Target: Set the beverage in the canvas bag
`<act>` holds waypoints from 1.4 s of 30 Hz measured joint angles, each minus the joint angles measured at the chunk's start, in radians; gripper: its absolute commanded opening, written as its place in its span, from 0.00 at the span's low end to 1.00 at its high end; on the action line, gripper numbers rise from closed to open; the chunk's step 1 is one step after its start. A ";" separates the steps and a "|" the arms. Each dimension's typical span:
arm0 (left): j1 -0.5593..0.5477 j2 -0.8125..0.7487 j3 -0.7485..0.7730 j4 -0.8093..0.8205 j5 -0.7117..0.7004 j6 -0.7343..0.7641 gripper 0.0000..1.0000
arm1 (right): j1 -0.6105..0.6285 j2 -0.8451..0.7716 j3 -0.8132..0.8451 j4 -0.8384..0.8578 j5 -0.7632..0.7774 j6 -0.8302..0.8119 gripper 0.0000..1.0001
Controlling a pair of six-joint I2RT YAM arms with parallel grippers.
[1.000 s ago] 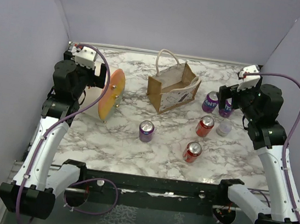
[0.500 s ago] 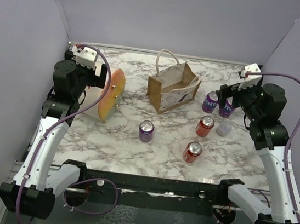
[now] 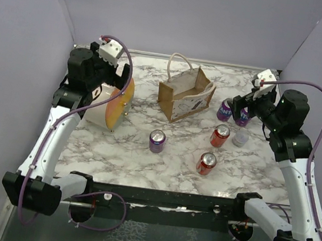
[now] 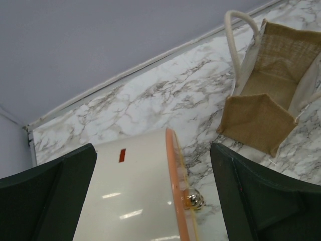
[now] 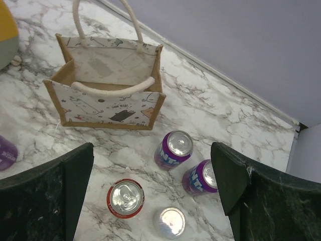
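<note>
The canvas bag [image 3: 183,96] stands upright and open at the back centre, empty inside in the right wrist view [image 5: 108,83]. Several beverage cans stand to its right and front: two purple ones [image 3: 226,109] [image 3: 243,115], a red one [image 3: 220,135], a pale one [image 3: 240,138], another red [image 3: 206,163] and another purple [image 3: 157,140]. My right gripper [image 3: 239,104] hovers open above the two purple cans [image 5: 174,149] [image 5: 200,176], holding nothing [image 5: 152,165]. My left gripper [image 3: 121,78] is open over the cream cylinder [image 4: 130,196], with the bag [image 4: 261,100] ahead to its right.
The large cream cylinder with an orange disc end [image 3: 111,105] lies on its side at the left, a small metal knob [image 4: 194,201] on its disc. Grey walls enclose the marble table [image 3: 127,154] on three sides.
My left arm has swung back and to the right, so its gripper now hangs over the cylinder's orange end. The right arm has shifted only slightly. Nothing on the table has moved.
</note>
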State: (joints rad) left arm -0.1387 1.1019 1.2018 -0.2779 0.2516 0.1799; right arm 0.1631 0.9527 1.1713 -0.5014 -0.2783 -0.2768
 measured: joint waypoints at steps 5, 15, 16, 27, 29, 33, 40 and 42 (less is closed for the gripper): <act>-0.064 0.134 0.103 -0.035 0.032 0.010 0.99 | 0.000 0.004 0.000 -0.021 -0.087 -0.017 0.99; -0.180 0.455 0.365 -0.116 0.074 -0.005 0.97 | 0.001 0.018 -0.006 -0.021 -0.192 -0.032 0.99; -0.187 0.489 0.397 -0.121 0.082 -0.014 0.95 | 0.001 0.018 -0.010 -0.021 -0.198 -0.032 0.99; -0.254 0.868 0.703 -0.181 0.133 -0.179 0.79 | 0.000 0.022 -0.018 -0.023 -0.214 -0.036 0.99; -0.256 0.906 0.731 -0.187 0.132 -0.215 0.71 | 0.000 0.022 -0.026 -0.023 -0.214 -0.036 0.99; -0.256 0.929 0.749 -0.192 0.137 -0.269 0.41 | -0.001 0.022 -0.044 -0.025 -0.217 -0.037 0.99; -0.264 0.927 0.721 -0.176 0.166 -0.336 0.19 | -0.001 0.026 -0.068 -0.026 -0.217 -0.044 0.99; -0.270 0.920 0.697 -0.176 0.179 -0.360 0.15 | -0.001 0.034 -0.068 -0.025 -0.217 -0.046 0.99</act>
State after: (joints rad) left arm -0.4091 2.0216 1.8988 -0.4541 0.4309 -0.1806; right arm 0.1619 0.9871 1.1038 -0.5266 -0.4950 -0.3225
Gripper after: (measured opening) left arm 0.211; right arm 0.994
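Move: The bag's near-left rope handle stands about 12 cm ahead of the left hand, 21 cm to its right and some 13 cm lower. The bag's middle is roughly 10 cm ahead, 28 cm right and 24 cm below; the white drum lies 5 cm ahead, 3 cm left and 22 cm down; the lone purple can is 8 cm back, 19 cm right and 26 cm down. From the right hand, that handle is about 13 cm ahead, 23 cm left and 12 cm lower. Swing the open left gripper about 20 cm right and 11 cm forward, off the drum and down some 13 cm onto the bag's rope handle, tipping the fingers down roughly 35 degrees and turning them a little clockwise. Over the last stretch, close them around the rope. Meanwhile ease the open right gripper a few centimetres left, then down, turning it slightly counter-clockwise. ##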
